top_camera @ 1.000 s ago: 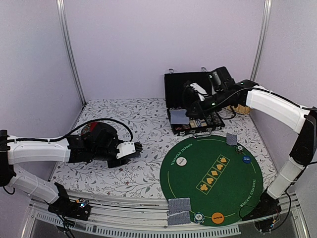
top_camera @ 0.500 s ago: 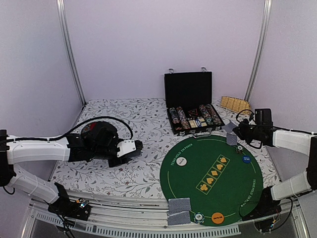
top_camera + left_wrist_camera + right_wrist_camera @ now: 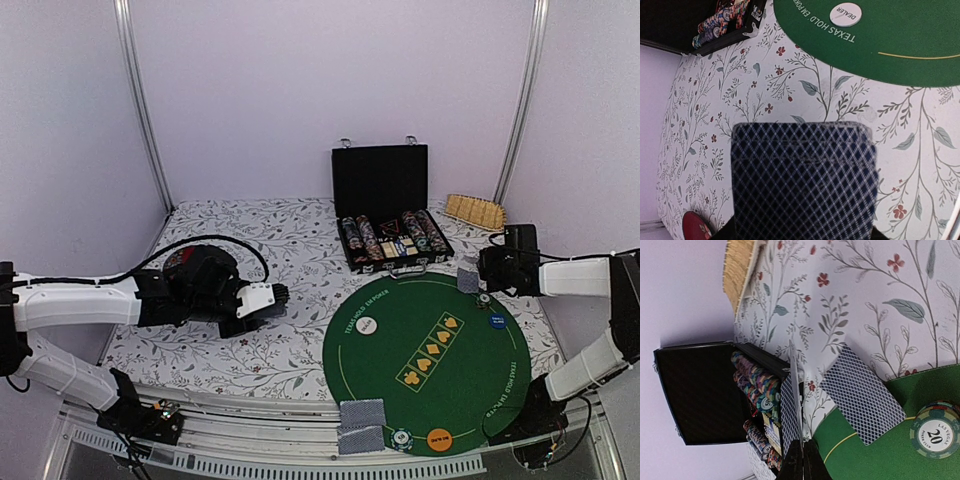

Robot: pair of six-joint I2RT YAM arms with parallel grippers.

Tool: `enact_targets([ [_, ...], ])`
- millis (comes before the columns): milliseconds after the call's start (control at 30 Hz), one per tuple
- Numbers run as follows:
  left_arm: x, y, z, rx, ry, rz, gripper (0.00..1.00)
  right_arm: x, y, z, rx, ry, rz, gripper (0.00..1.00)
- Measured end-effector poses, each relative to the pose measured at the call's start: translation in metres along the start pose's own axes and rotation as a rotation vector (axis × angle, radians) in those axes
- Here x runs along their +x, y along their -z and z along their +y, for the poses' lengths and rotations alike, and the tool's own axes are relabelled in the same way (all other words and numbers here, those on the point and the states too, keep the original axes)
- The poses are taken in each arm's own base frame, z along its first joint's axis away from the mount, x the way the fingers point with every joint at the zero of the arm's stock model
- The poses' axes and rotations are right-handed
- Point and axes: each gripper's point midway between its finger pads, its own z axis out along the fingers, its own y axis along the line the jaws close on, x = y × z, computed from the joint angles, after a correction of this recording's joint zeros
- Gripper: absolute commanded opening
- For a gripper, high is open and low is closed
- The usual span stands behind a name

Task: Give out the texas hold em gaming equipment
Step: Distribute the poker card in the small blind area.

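Observation:
My left gripper (image 3: 270, 299) hovers over the floral cloth left of the green mat (image 3: 430, 365), part open around a deck of playing cards (image 3: 802, 180) whose blue-grey backs hide its fingers. My right gripper (image 3: 803, 454) is shut on a single playing card (image 3: 795, 400), held edge-on beside a card (image 3: 862, 400) lying face down at the mat's far right rim. A striped poker chip (image 3: 935, 431) sits close to that card. On the mat lie a white dealer disc (image 3: 368, 325), a blue disc (image 3: 496, 321) and an orange disc (image 3: 438, 436). Two cards (image 3: 362, 415) and a chip (image 3: 402, 437) lie at the near rim.
An open black case (image 3: 382, 180) with rows of chips (image 3: 395, 238) stands behind the mat. A woven tan piece (image 3: 475, 210) lies at the back right. A red dish (image 3: 695, 227) sits behind my left gripper. Purple walls close the table in.
The right arm has swung from the case down to the mat's far right rim with a card in its gripper. The left arm with the deck has not moved.

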Motion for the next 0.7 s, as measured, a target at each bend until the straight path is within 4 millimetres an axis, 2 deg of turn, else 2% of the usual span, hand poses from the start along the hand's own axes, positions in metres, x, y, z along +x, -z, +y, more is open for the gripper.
enact_targets([
  [200, 0.000, 0.000, 0.000, 0.000, -0.001, -0.001, 0.50, 0.011, -0.018, -0.029, 0.094, -0.066, 0.018, 0.02],
  [300, 0.000, 0.000, 0.000, 0.000, -0.001, -0.001, 0.50, 0.013, -0.019, -0.032, 0.108, -0.081, 0.020, 0.03],
  [367, 0.000, 0.000, 0.000, 0.001, -0.002, -0.001, 0.50, 0.013, -0.019, -0.031, 0.110, -0.088, 0.019, 0.09],
  [533, 0.000, 0.000, 0.000, 0.000, -0.002, -0.001, 0.50, 0.013, -0.019, -0.031, 0.111, -0.110, 0.019, 0.36],
  [667, 0.000, 0.000, 0.000, 0.000, -0.002, -0.001, 0.51, 0.015, -0.018, -0.027, 0.104, -0.097, 0.030, 0.66],
  [700, 0.000, 0.000, 0.000, 0.000, -0.002, -0.001, 0.51, 0.015, -0.016, -0.025, 0.098, -0.091, 0.032, 0.76],
])
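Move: The small blind's first card lies face down just ahead of my right hand, which holds the second: about 3 cm forward, 2 cm to the left and 8 cm below. The chip stack is some 3 cm back and 1 cm right, the small blind marker roughly 11 cm back and 2 cm right, and the open chip case about 15 cm forward and 20 cm left. From my left hand, that first card lies some 14 cm forward and 56 cm right. I lower my right hand about 4 cm, drifting barely a centimetre left and tipping the fingers a little further down, to bring the pinched card onto the first one. There I pause, then open the fingers to just over half and let go of the card, starting to ease upward. ##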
